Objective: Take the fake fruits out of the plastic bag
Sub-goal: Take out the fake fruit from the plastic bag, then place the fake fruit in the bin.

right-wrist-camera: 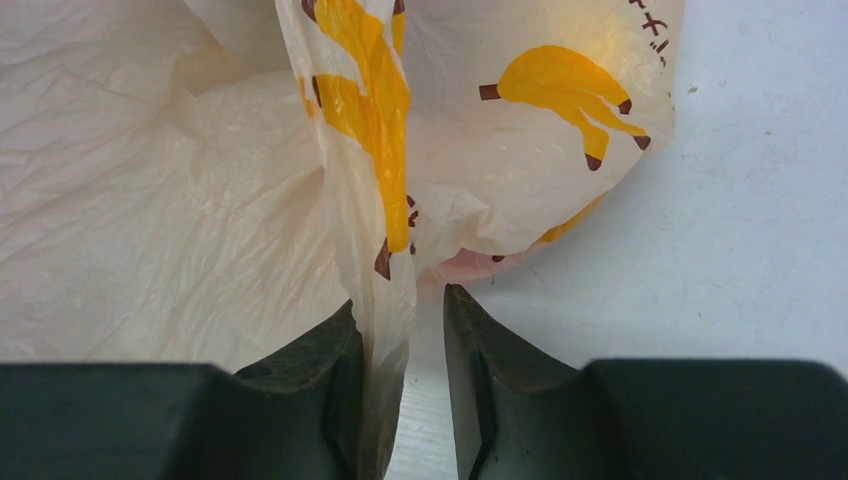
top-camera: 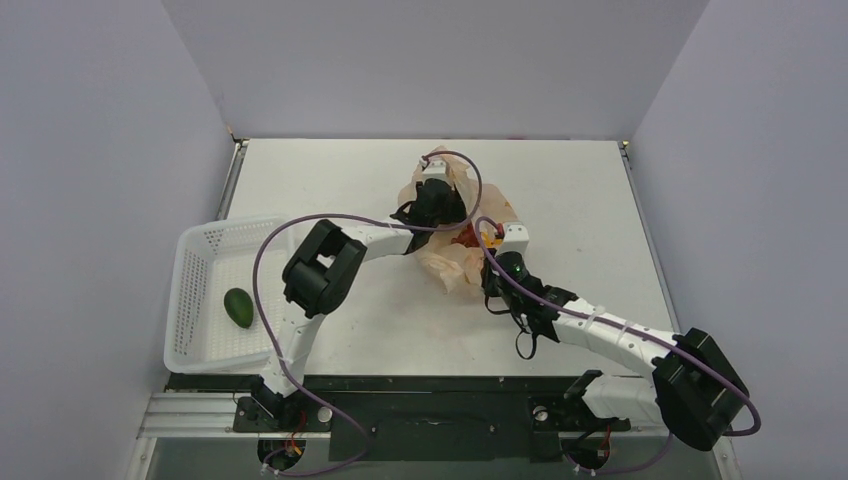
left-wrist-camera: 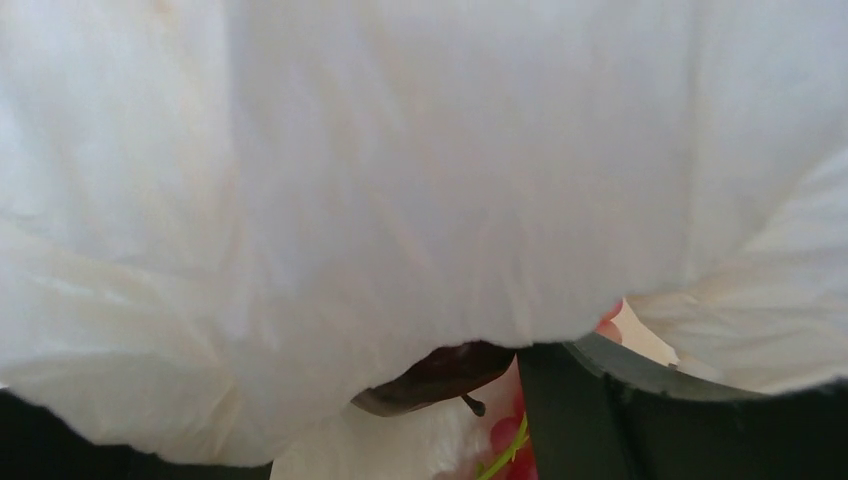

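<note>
The peach plastic bag (top-camera: 447,265) with banana prints lies crumpled mid-table. My left gripper (top-camera: 452,222) reaches into its mouth. In the left wrist view pale bag film (left-wrist-camera: 400,180) drapes over most of the picture. Below it a dark red round fruit (left-wrist-camera: 440,375) with a stem touches my right finger (left-wrist-camera: 570,420). Red berries (left-wrist-camera: 505,440) on a green stalk lie beneath, and the other finger grips the fruit's left side behind the bag film. My right gripper (right-wrist-camera: 400,300) stands at the bag's near side, its jaws narrowly apart around a printed fold (right-wrist-camera: 375,200). Table shows between the fold and one finger.
A white mesh basket (top-camera: 200,250) sits at the table's left edge with a green fruit (top-camera: 237,306) inside. Grey walls close in the table on three sides. The right arm (top-camera: 620,340) stretches across the near right of the table.
</note>
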{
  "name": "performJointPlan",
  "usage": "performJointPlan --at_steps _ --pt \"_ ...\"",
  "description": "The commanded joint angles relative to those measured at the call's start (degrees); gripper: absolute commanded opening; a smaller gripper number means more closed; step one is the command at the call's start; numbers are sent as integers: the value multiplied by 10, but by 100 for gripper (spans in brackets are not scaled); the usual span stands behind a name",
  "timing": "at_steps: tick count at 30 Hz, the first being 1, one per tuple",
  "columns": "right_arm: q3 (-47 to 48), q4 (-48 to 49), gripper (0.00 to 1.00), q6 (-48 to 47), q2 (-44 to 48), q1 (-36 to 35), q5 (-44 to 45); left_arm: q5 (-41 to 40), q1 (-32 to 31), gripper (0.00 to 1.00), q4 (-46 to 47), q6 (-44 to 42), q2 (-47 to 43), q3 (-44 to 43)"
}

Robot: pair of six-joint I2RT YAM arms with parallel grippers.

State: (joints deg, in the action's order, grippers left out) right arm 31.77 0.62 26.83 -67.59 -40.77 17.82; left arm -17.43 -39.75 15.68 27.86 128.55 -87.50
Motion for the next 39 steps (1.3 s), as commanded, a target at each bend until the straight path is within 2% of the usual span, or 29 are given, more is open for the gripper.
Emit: performJointPlan --at_steps 1,3,8,17,26,28,32,35,39 --pt "13 37 21 11 -23 7 -9 34 13 55 12 -5 -18 -5" --pt "12 43 15 11 -29 7 -10 46 15 47 0 1 -29 4" --pt "-2 69 1 9 -33 7 -12 66 16 43 -9 3 -88 62" --pt "-22 107 0 6 -35 7 -32 171 16 42 -55 41 -275 209" --pt "-30 155 0 3 -43 6 -105 255 18 41 -78 89 -499 367" --pt "-28 158 0 3 -45 6 -114 247 21 41 -118 85 -559 382" --pt "-24 162 0 3 -57 5 -136 187 29 42 -267 56 -701 395" --pt "-19 166 0 5 -67 4 -151 104 43 42 -395 41 -782 398" --pt "-20 173 0 8 -69 3 -162 5 79 47 -504 24 -893 403"
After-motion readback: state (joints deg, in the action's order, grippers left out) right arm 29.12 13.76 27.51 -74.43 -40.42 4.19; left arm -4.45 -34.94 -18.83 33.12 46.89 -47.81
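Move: The white basket the dark red fruit is headed for has its middle about 48 cm to the left and 22 cm back of the left hand, a shade lower; a green fruit lies in it, some 47 cm left and 24 cm back. The red grapes lie roughly 7 cm back and 3 cm right of the left hand, a little below. The bag's edge hangs between the right hand's part-open fingers, about 1 cm left of their middle; from that hand the grapes are 15 cm ahead, 3 cm left, lower. The dark red fruit, already gripped by the left hand, is drawn out of the bag: back towards the robot at first, almost level, then back and rising, and finally swinging left and up towards the basket, about 25 cm back with nearly 20 cm each of lift and leftward travel. The right fingers shut fully on the bag's edge, and that hand shifts about 5 cm left, twisting slightly counter-clockwise and keeping its pinch. ##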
